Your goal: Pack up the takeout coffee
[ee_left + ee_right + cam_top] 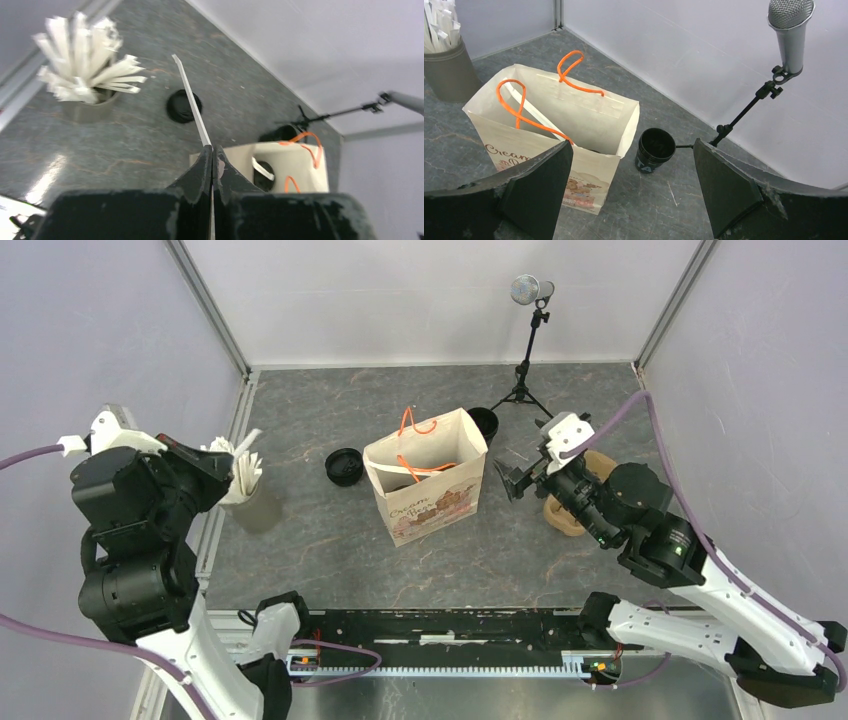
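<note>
A black takeout coffee cup (345, 467) lid lies on the table left of the beige paper bag (425, 485). A black cup (655, 149) stands by the bag's far right corner. A second black cup (264, 179) shows inside the bag (295, 160), with a white straw (262, 168) lying across it. My left gripper (212, 149) is shut on a thin white straw (192, 105), held above the table left of the bag. My right gripper (632, 143) is open and empty, to the right of the bag.
A grey holder full of white straws (250, 495) stands at the left, just beside my left wrist. The brown pulp carrier (572, 512) lies under my right arm. A microphone on a small tripod (530, 290) stands at the back right. The bag's orange handles (519, 105) stick up.
</note>
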`<state>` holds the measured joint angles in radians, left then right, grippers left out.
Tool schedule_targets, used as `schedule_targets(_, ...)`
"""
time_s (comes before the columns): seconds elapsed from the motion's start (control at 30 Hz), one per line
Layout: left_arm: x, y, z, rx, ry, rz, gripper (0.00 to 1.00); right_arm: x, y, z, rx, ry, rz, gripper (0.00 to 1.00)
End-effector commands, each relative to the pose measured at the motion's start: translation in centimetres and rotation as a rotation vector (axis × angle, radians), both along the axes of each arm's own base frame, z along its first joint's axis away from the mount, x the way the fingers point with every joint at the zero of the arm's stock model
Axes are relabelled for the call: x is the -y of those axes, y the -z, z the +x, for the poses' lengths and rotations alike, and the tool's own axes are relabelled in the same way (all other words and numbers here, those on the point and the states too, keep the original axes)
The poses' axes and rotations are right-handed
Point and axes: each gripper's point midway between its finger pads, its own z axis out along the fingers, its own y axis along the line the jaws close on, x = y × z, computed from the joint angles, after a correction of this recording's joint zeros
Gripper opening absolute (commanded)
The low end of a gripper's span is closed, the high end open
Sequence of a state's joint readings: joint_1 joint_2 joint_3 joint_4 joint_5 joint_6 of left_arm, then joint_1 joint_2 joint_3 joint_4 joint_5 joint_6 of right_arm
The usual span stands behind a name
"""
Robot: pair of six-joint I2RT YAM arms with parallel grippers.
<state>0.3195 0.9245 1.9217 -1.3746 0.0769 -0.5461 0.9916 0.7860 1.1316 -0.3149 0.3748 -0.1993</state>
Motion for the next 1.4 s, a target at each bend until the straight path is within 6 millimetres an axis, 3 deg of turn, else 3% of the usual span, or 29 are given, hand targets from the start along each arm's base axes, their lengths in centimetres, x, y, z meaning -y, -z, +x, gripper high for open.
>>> schedule_targets(0.0,5.1,-2.2,1.2,0.106,0.245,-0.164,0.02,0.1,-2.2,-0.1,0.020,-0.003,0.049,0.97)
schedule_targets(0.13,8.6,-3.4,2.3,0.140,0.460,-0.294,0.02,-0.3,-2.0,0.0,0.013,-0.009,0.060,0.98)
schedule_targets(0.27,10.8,-5.9,2.0,0.223,0.610,-0.359,0.02,-1.1,-2.0,0.1,0.003,-0.029,0.057,0.97)
schedule_targets(0.37,12.0,-6.3,1.6,0.208,0.680,-0.434,0.02,-1.4,-2.5,0.1,0.001,-0.036,0.066,0.97)
schedule_targets(0.63,12.7,-3.2,0.9,0.040,0.738,-0.508,0.03,-2.1,-2.7,0.1,-0.013,-0.057,0.082,0.97)
schedule_targets(1.0,12.1,1.0,0.4,-0.096,0.711,-0.463,0.02,-2.0,-3.1,-0.1,-0.009,-0.061,0.082,0.97)
schedule_targets(1.37,11.1,4.2,3.9,-0.104,0.674,-0.533,0.02,-1.7,-3.4,-0.1,-0.005,-0.052,0.083,0.97)
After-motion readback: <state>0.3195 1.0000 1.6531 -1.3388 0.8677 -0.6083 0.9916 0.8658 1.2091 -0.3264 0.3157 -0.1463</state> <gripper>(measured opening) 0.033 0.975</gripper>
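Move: The paper bag I am carrying the straw to stands about 27 cm to the right of my left hand and 9 cm farther out, its middle some 30 cm below. The straw holder is some 8 cm left, 7 cm ahead and 33 cm below; the black lid lies about 9 cm right, 16 cm ahead and 43 cm down. From my open right hand, the bag is roughly 15 cm left, 4 cm ahead and 26 cm below. Still pinching the white straw, I swing my left hand right, away from the straw holder and towards the bag, by about 12 cm, turning clockwise nearly 40 degrees and rolling its left side down. It rises a little on the way, then sinks about 8 cm, bringing the straw's tip over the near-left part of the bag's mouth. My open right hand drifts a couple of centimetres left. ##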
